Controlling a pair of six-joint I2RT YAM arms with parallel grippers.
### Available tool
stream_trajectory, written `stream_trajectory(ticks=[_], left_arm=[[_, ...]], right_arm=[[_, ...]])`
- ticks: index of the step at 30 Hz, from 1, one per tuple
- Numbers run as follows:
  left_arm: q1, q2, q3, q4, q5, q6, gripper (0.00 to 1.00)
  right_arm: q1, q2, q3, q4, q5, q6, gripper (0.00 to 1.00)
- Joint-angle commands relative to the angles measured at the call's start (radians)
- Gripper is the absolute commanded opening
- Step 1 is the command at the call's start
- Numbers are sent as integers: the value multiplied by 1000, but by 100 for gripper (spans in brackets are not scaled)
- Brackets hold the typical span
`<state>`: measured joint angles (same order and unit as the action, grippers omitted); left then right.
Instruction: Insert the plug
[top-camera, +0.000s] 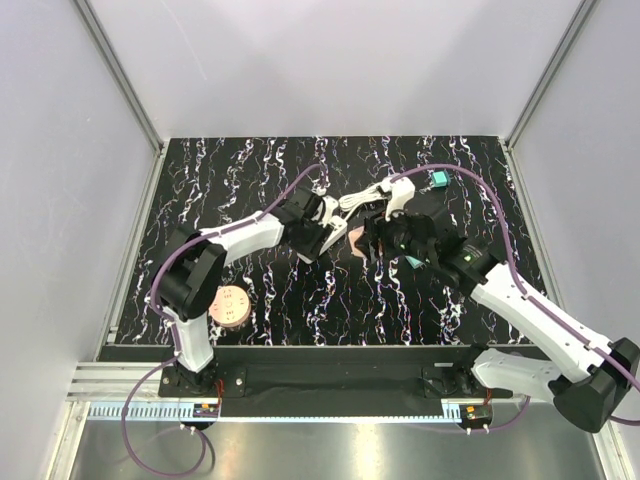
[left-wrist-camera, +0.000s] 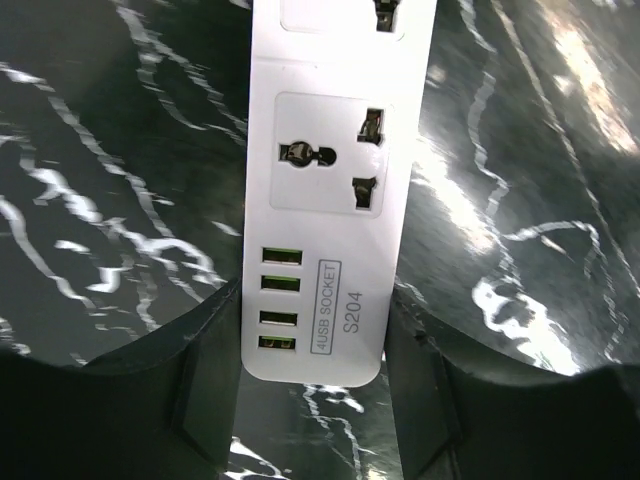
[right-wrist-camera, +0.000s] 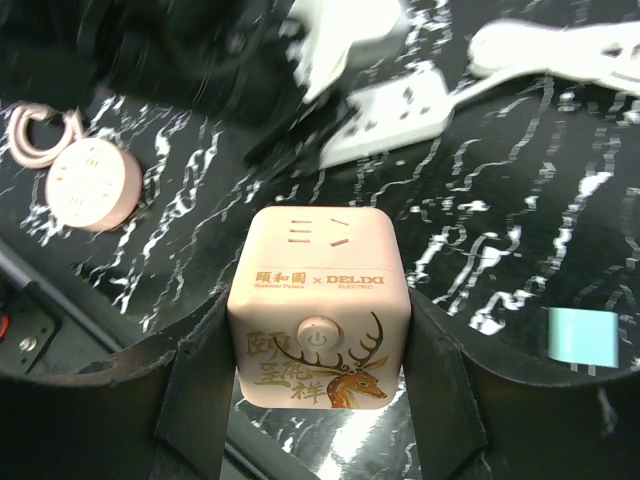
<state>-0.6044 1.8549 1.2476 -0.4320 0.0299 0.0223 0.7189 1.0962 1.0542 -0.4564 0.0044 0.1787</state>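
Observation:
A white power strip (left-wrist-camera: 325, 150) with sockets and a row of USB ports lies on the black marbled table (top-camera: 250, 180). My left gripper (left-wrist-camera: 312, 300) is shut on its USB end, a finger pressed against each long side. My right gripper (right-wrist-camera: 320, 310) is shut on a pink cube socket (right-wrist-camera: 320, 250) with a deer print and a power button, held well above the table. In the top view the left gripper (top-camera: 328, 238) and the right gripper (top-camera: 368, 240) stand close together at mid-table. From the right wrist, the strip (right-wrist-camera: 385, 125) lies just beyond the cube. The plug is hidden; the cube's underside does not show.
A pink round disc (top-camera: 232, 305) lies near the left arm's base; the right wrist view shows the disc (right-wrist-camera: 90, 185) with a looped cord. A teal block (top-camera: 438, 179) sits at the back right. A long white piece (right-wrist-camera: 560, 50) lies beyond the strip. Walls enclose the table.

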Motion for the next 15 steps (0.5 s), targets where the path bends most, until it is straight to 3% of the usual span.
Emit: stream_trajectory(ticks=[1,4,5,7,9,14,15], left_arm=[[5,-59,-10,75,-25,5,45],[6,-78,-4,72,-25,-11,61],[6,-91,10,58,-50,-15,73],[8,-102,29,38,-71,-19,80],[12,-118,61,3,-123,-65,96],[58,-178,131,-75,-133,-142,99],[84,-180,154,-103,-70,-168,99]], right_arm=[[-28,-33,9,16,68,-24,0],[-45,-3,39,-16,51,-22,0],[-56,16,56,-27,34,-21,0],[-64,36,79,-36,13,-25,0],[-73,82,127,-56,-1,-36,0],[-76,250,292,-154,-81,-97,0],[-75,281,323,-175,-87,-110,0]])
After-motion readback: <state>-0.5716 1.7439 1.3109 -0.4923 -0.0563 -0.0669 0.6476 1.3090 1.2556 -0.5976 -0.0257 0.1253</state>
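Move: My left hand grips the near end of the white power strip: its middle is about 4 cm ahead, 3 cm to the right and a centimetre lower. Its coiled cable lies some 18 cm ahead and 14 cm right of that hand. From my right hand, which holds the pink cube plug, the strip's middle is roughly 12 cm ahead, 8 cm left and 20 cm down; the teal block sits about 6 cm ahead, 13 cm right, equally low. I let go of the strip: after barely settling, my left fingers open wide and the hand lifts about 6 cm clear, easing forward and a little left with a small counter-clockwise turn. Meanwhile my right hand keeps its hold on the pink plug and carries it about 3.5 cm forward towards the strip, first veering nearly 2 cm right and then swinging back left, sinking a centimetre and tilting slightly. ##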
